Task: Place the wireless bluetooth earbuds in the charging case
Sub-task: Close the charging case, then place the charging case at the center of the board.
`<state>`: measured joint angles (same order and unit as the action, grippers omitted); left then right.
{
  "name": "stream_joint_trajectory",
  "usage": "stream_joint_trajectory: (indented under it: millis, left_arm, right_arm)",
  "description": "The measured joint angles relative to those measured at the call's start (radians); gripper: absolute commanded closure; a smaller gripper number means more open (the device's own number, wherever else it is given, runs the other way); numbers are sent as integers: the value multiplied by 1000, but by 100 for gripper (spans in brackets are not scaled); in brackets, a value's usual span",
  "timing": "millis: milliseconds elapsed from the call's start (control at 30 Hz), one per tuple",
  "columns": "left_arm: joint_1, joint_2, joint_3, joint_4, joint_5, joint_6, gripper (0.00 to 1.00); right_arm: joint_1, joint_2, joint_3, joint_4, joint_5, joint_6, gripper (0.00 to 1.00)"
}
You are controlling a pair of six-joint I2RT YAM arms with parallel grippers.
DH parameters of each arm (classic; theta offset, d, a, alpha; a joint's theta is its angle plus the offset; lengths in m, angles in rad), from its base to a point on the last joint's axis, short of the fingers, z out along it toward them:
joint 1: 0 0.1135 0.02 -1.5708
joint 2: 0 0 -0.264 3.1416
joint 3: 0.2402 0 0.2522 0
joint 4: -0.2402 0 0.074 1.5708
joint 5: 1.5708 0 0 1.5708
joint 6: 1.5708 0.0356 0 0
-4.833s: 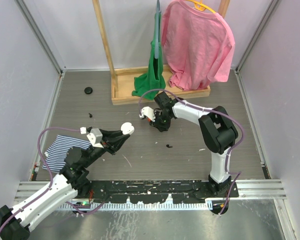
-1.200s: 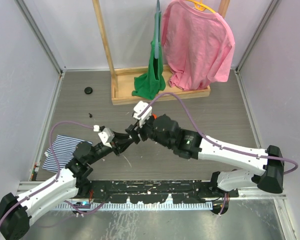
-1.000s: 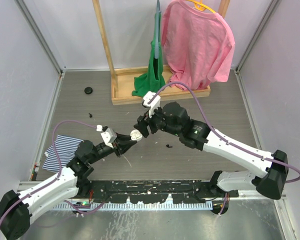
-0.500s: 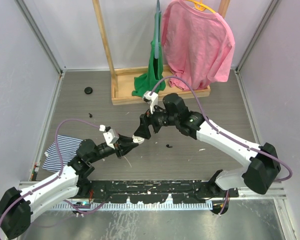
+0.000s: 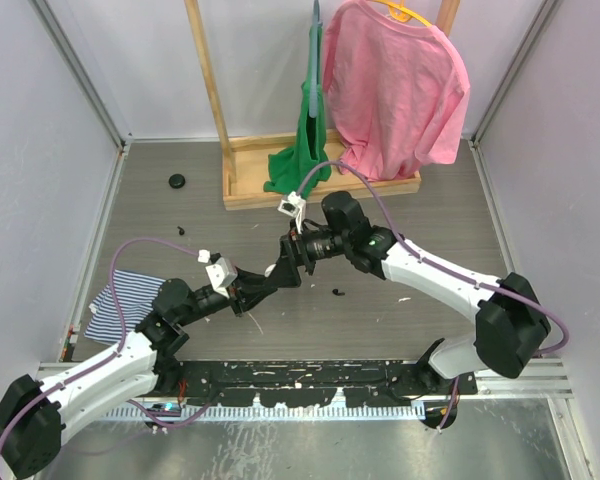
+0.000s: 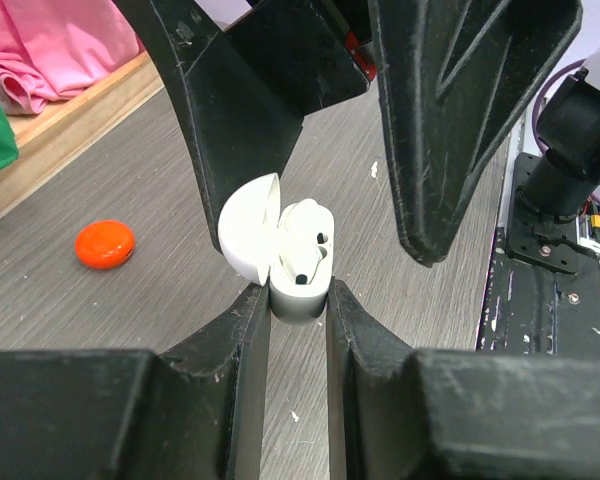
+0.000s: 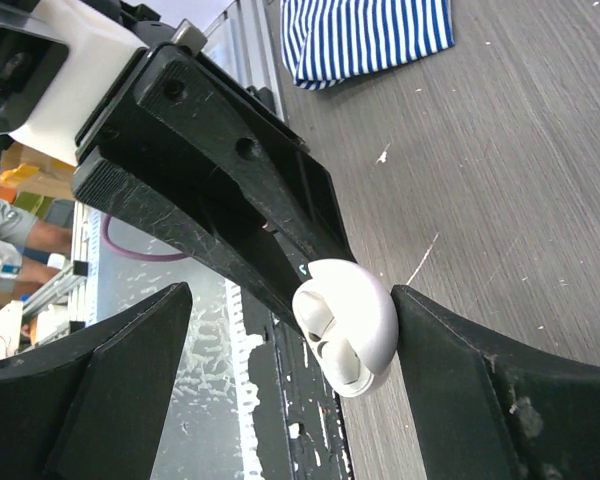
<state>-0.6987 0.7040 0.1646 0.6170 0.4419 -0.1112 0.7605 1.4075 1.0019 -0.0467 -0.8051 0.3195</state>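
My left gripper is shut on the base of the white charging case, holding it above the table with its lid flipped open. A white earbud sits in the case; the right wrist view shows two earbuds seated inside the charging case. My right gripper stands open, straddling the case, and one of its fingers rests against the lid's dome. In the top view the case sits where both grippers meet, left gripper and right gripper.
A striped cloth lies at the left. At the back stands a wooden rack with green and pink garments. Small dark bits and a black disc lie on the table, as does an orange disc.
My right gripper has opened wider and moved up until its fingers straddle the case. The left gripper has stayed shut on the case, almost still.
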Motion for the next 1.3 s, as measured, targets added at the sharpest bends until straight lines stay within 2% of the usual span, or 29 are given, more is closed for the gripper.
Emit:
stream_joint_trajectory:
  millis: [333, 733, 867, 1033, 1300]
  left_arm:
    - [0, 1, 4, 7, 0, 0, 95]
    - [0, 23, 15, 2, -12, -3, 95]
    - [0, 36, 19, -2, -27, -8, 94]
    - [0, 76, 56, -29, -87, -37, 94]
    - [0, 238, 196, -153, -231, -141, 94]
  right_arm:
    - [-24, -9, -34, 73, -86, 19, 17]
    - [-43, -147, -49, 69, -96, -45, 17]
    - [-43, -189, -63, 16, 21, -129, 16]
    - [-43, -282, -147, -2, 256, -219, 15]
    - [-43, -380, -366, 89, 661, -287, 12]
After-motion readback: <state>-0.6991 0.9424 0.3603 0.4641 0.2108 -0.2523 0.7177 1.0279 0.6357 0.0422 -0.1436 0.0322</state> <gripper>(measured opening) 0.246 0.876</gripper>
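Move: Just beyond the left fingertips, which still hold it, the white charging case with the earbuds in it lies about 2 cm right and 1 cm ahead of the left hand, its lid open on the forward side. From the right hand it is roughly 3 cm ahead and 2 cm left, level. Down on the table, some 17 cm below the right hand, the red case lies about 16 cm ahead and 4 cm right, a small black piece about 5 cm ahead and 11 cm right. Easing back a little and rising about 4.5 cm, the right hand, gripper still wide open, works its forward finger, already on the lid, over to shut the case, then swings off right, forward and down by some 14 cm, rolling and turning clockwise. The left hand keeps its pinch nearly still, then carries the case about 5 cm forward, turning slightly counter-clockwise. ##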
